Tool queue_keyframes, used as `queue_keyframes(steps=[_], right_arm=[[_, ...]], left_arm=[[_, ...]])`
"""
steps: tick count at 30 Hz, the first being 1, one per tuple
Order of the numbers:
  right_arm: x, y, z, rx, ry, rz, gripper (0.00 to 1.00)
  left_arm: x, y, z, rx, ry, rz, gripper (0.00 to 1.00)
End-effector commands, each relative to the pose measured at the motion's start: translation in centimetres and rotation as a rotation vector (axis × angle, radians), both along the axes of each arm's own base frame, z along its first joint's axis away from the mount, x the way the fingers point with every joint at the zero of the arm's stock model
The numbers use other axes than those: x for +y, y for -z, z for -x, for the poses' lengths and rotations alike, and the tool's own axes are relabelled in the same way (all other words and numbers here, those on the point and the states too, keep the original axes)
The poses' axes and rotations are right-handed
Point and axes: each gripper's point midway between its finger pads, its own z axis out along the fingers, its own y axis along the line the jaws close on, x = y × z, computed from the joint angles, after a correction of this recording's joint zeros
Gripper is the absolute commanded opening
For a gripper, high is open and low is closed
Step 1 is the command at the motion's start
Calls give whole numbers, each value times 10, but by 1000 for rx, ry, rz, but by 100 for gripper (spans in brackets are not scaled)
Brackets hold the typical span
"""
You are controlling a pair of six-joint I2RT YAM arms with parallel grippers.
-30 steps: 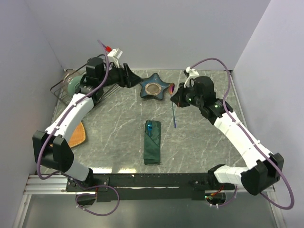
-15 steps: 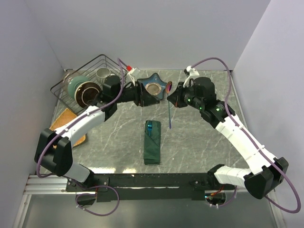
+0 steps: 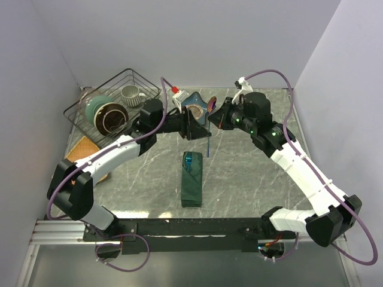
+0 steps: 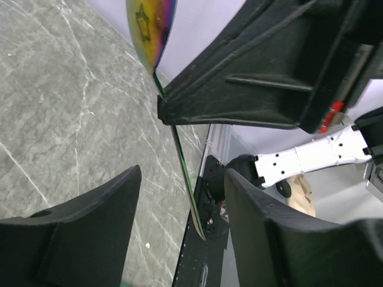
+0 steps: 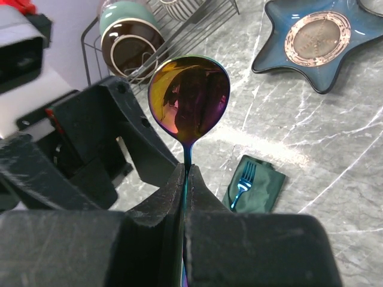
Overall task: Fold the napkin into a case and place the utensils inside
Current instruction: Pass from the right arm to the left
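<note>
The dark green napkin, folded into a narrow case (image 3: 192, 180), lies mid-table with the blue fork (image 3: 189, 160) tucked in its far end. The right wrist view also shows that fork (image 5: 242, 181) and case (image 5: 261, 190). My right gripper (image 3: 214, 116) is shut on the neck of the iridescent pink-magenta spoon (image 5: 188, 98). It holds the spoon in the air, handle (image 3: 207, 143) hanging down. My left gripper (image 4: 182, 179) is open around that handle (image 4: 182, 167), with a gap on each side. From above the left gripper (image 3: 196, 127) sits just left of the spoon.
The blue star-shaped dish (image 3: 197, 100) sits behind both grippers, partly hidden. A wire rack (image 3: 114, 101) holding bowls and a cup stands at the back left. An orange-tan mat (image 3: 79, 150) lies under the left arm near the left wall.
My left arm has swung right, from over the rack to the hanging spoon handle, and its jaws have narrowed a little. The right gripper has risen a little with the spoon.
</note>
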Motion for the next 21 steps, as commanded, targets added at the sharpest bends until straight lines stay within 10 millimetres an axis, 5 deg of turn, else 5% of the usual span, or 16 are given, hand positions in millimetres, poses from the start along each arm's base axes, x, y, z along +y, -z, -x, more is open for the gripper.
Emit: queue_keyframes(steps=[1,6,10,12,13,14,17,21], right_arm=[[1,-43,-1,-89,25,-75,0],[0,-39,3,-93,34,-47,0],[5,-41,8,-106,-7,-59,0],[9,-54,14,-145,-97,-49,28],[-5,-59,8,-154,-104,-40,42],[-14,-66,5,-171,-129,-40,68],[-29,-97,20,-245,-343,-81,92],[-31,-109,30,-346,-403,-54,84]], left_arm=[[-13,-17,-4,-27,-13,34,61],[-19,-13,-8,9,-13,26,42],[-21,-13,-2,17,40,47,1],[-19,-20,16,-13,157,91,1],[-15,-23,16,-36,163,113,1],[-13,-27,17,-41,166,127,1],[-5,-38,29,-79,212,192,1],[1,-47,47,-108,278,269,1]])
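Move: The spoon stands upright, bowl up, pinched in the right fingers just under its bowl; its middle lies about 4 cm below the right hand and 1 cm back of it. From the left hand the spoon's middle is some 2 cm to the right, level in height and straight across, the handle already lined up with the open fingers. From the left hand, the folded napkin lies about 8 cm back, 3 cm left, and the star dish 25 cm ahead, 2 cm left, both nearly 30 cm lower. The left fingers close on the middle of the spoon's handle, below the right hand's grip, as the left hand edges about 2 cm right and slightly down. Only then do the right fingers open and let go of the neck, and the right hand pulls away, rising some 8 cm and going 5 cm right, while the left keeps its pinch and eases back and up, turning about 10 degrees clockwise. ##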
